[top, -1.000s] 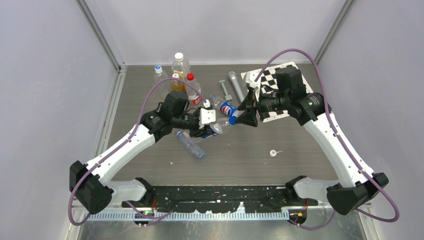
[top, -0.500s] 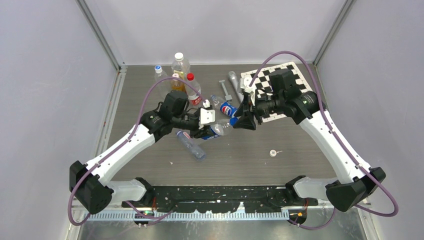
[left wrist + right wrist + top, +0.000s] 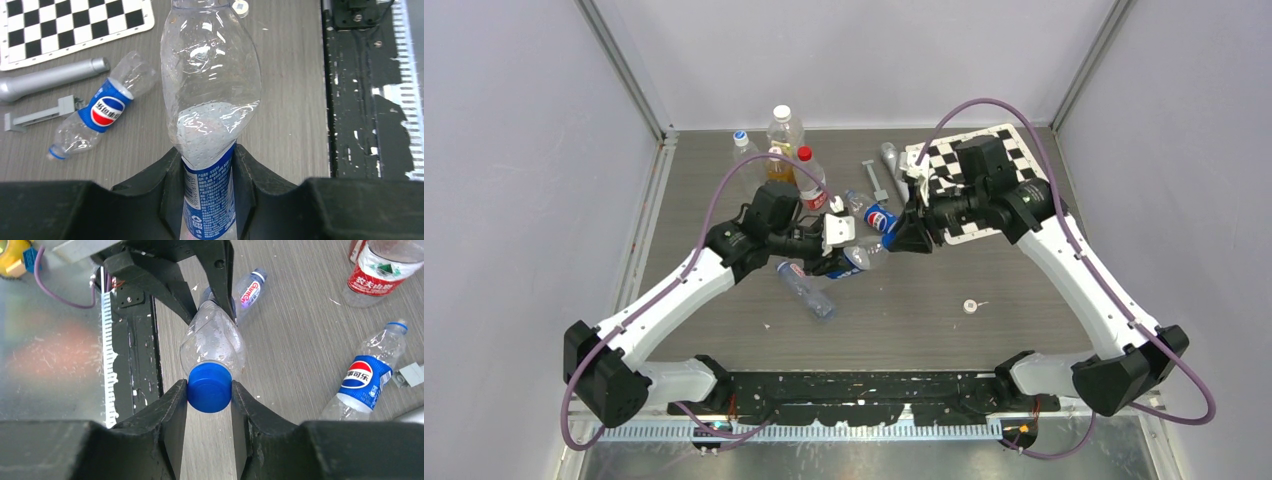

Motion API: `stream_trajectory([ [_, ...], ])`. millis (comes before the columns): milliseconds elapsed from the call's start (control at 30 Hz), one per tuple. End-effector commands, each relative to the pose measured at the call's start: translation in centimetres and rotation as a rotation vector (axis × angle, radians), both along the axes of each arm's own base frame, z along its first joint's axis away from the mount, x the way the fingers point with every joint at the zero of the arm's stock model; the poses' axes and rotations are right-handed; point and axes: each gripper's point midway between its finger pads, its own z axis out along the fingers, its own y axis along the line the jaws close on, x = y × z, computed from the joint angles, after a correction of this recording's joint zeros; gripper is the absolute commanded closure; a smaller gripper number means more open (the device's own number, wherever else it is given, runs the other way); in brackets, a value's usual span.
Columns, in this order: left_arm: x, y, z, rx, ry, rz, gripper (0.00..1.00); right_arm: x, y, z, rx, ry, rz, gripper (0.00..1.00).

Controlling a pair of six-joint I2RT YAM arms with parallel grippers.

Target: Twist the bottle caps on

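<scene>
My left gripper (image 3: 842, 257) (image 3: 207, 157) is shut on a clear bottle with a blue label (image 3: 210, 90), held level above the table with its mouth pointing right. My right gripper (image 3: 898, 237) (image 3: 209, 392) is shut on a blue cap (image 3: 209, 388), which sits against that bottle's mouth (image 3: 212, 342). A Pepsi-style bottle (image 3: 879, 216) (image 3: 102, 106) (image 3: 367, 377) lies uncapped behind them. A nearly plain bottle (image 3: 806, 288) (image 3: 250, 287) lies below the left gripper. A white cap (image 3: 970, 306) (image 3: 240, 6) lies on the table to the front right.
An amber-liquid bottle (image 3: 782, 135), a red-capped bottle (image 3: 809, 180) (image 3: 380, 270) and a small capped bottle (image 3: 744, 150) stand at the back left. A grey cylinder (image 3: 894, 168), a grey clamp (image 3: 876, 180) and a checkerboard (image 3: 989, 160) lie at the back.
My right gripper has closed on the blue cap at the mouth of the held bottle. The left gripper and its bottle have stayed put.
</scene>
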Motion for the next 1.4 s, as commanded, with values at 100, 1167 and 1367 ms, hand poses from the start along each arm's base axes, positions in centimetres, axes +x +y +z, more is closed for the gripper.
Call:
stream_trajectory([
  [100,4.3,-1.0,3.4,-0.102,-0.278,0.193,1.00,5.0,0.5,0.2,0.024,0.265,-0.453,1.00],
  [1167,6.7,-2.0,2.9,-0.225,-0.376,0.643,1.00,8.9,-2.3,7.1,0.542,0.443,-0.756,0.05],
  [1367,6.5,-3.9,3.7,-0.327,-0.258,0.615,1.00,8.2,-2.6,7.6,0.513,0.264,-0.724,0.04],
])
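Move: The right fingers already pinch the blue cap at the neck of the bottle held in the left gripper; that cap lies some 10 cm right of the left hand, about 2 cm ahead and 6 cm above. On the table, the Pepsi bottle lies about 16 cm ahead of the right hand, 1 cm left and 25 cm below. From the left hand, a lying clear bottle is roughly 8 cm left, 2 cm ahead and 19 below; a red-capped bottle stands 23 ahead, 6 left, its middle 12 below. Carry both hands forward about 7 cm together, sinking slightly at first, and counter-twist them: roll the right gripper with the pinched cap clockwise seen from the cap's end, swinging it right, while the left keeps its hold and turns the bottle the other way, each over 40 degrees. Then open the right fingers wide, let go of the cap and rise about 5 cm, the left turning partly back. ##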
